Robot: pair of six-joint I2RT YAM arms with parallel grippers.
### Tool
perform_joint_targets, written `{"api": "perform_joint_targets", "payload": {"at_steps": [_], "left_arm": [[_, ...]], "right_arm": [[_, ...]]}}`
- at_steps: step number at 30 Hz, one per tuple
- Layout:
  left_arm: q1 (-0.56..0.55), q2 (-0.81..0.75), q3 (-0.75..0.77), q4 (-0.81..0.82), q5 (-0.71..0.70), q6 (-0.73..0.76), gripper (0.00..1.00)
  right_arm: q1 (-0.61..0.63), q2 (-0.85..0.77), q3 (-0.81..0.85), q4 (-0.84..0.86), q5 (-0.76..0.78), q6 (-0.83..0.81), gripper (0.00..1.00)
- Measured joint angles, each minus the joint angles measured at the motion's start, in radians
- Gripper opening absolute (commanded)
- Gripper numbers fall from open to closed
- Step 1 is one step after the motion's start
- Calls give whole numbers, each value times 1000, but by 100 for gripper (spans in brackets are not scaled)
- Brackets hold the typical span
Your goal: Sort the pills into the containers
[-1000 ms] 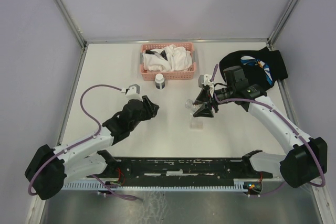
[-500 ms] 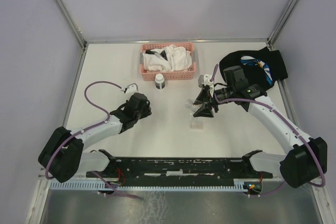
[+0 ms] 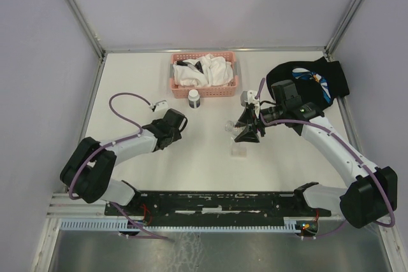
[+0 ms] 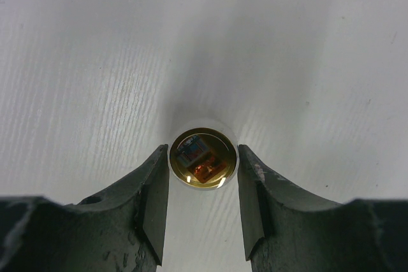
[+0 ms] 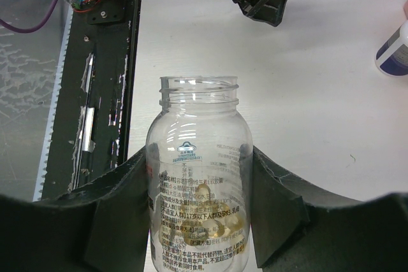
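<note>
A clear open-mouthed bottle (image 5: 199,125) with yellow gel pills (image 5: 220,227) at its bottom is clamped in my right gripper (image 5: 199,157). From above, that bottle (image 3: 229,127) hangs tilted just above the container (image 3: 239,151), a small clear flat box on the table, with the right gripper (image 3: 245,128) behind it. My left gripper (image 4: 202,152) is shut on a round white cap (image 4: 203,160) with a gold inner lining, pinched at the fingertips low over the table. Seen from above, the left gripper (image 3: 169,122) sits left of centre.
A pink mesh basket (image 3: 174,85) with white cloths stands at the back. A small white bottle (image 3: 194,99) stands in front of it, also at the right wrist view's edge (image 5: 394,52). A black bag (image 3: 312,78) lies back right. The black base rail (image 3: 217,203) runs along the near edge.
The left arm has lowered its gripper toward the table and turned it, its elbow swinging up and inward, with the cap still in its gripper. The right arm and bottle have stayed still.
</note>
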Motion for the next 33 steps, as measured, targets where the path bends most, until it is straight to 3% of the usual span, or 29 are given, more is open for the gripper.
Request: {"api": "perform_joint_targets", "payload": {"at_steps": [4, 6, 9, 13, 18, 22, 25, 27, 30, 33], "left_arm": [[1, 6, 4, -20, -11, -5, 85], [2, 6, 8, -26, -13, -12, 94], [2, 4, 12, -36, -12, -15, 100], [2, -44, 12, -66, 21, -15, 99], [2, -280, -48, -17, 155, -2, 99], [2, -565, -182, 132, 321, 31, 99], [2, -710, -232, 216, 423, 52, 99], [2, -747, -238, 262, 472, 65, 99], [2, -747, -239, 321, 531, 79, 99], [2, -719, -245, 368, 580, 87, 99]], "right_arm": [[0, 0, 0, 0, 0, 0, 2], [0, 0, 0, 0, 0, 0, 2], [0, 0, 0, 0, 0, 0, 2], [-5, -1, 0, 1, -11, 9, 2], [-47, -65, 11, 74, -21, 169, 5], [-135, -175, 74, 253, 40, 404, 6], [-217, -179, 165, 489, 116, 687, 6], [-240, -137, 192, 761, 134, 968, 7], [-172, -57, 196, 1206, 137, 1355, 7], [-153, -74, 185, 1297, 126, 1475, 5]]}}
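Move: The left fingertips hold the round gold cap down at table level. The white bottle stands about 13 cm ahead of that hand and 4 cm right; the clear box lies roughly 8 cm back and 20 cm right. The right hand holds the open pill bottle up high, with the clear box almost straight below, some 18 cm down; from this hand the white bottle is about 20 cm ahead, 15 left, and the gold cap 8 ahead, 20 left. The left fingers open wide and let go of the gold cap at the table, then the hand lifts about 17 cm, drawing right and back as its fingers tip up. Just after, the right hand, still gripping the open pill bottle, sweeps steeply up some 30 cm away from the clear box, swinging forward and then partly back, rolling some 45 degrees so its left-pointing fingers tilt upward. ##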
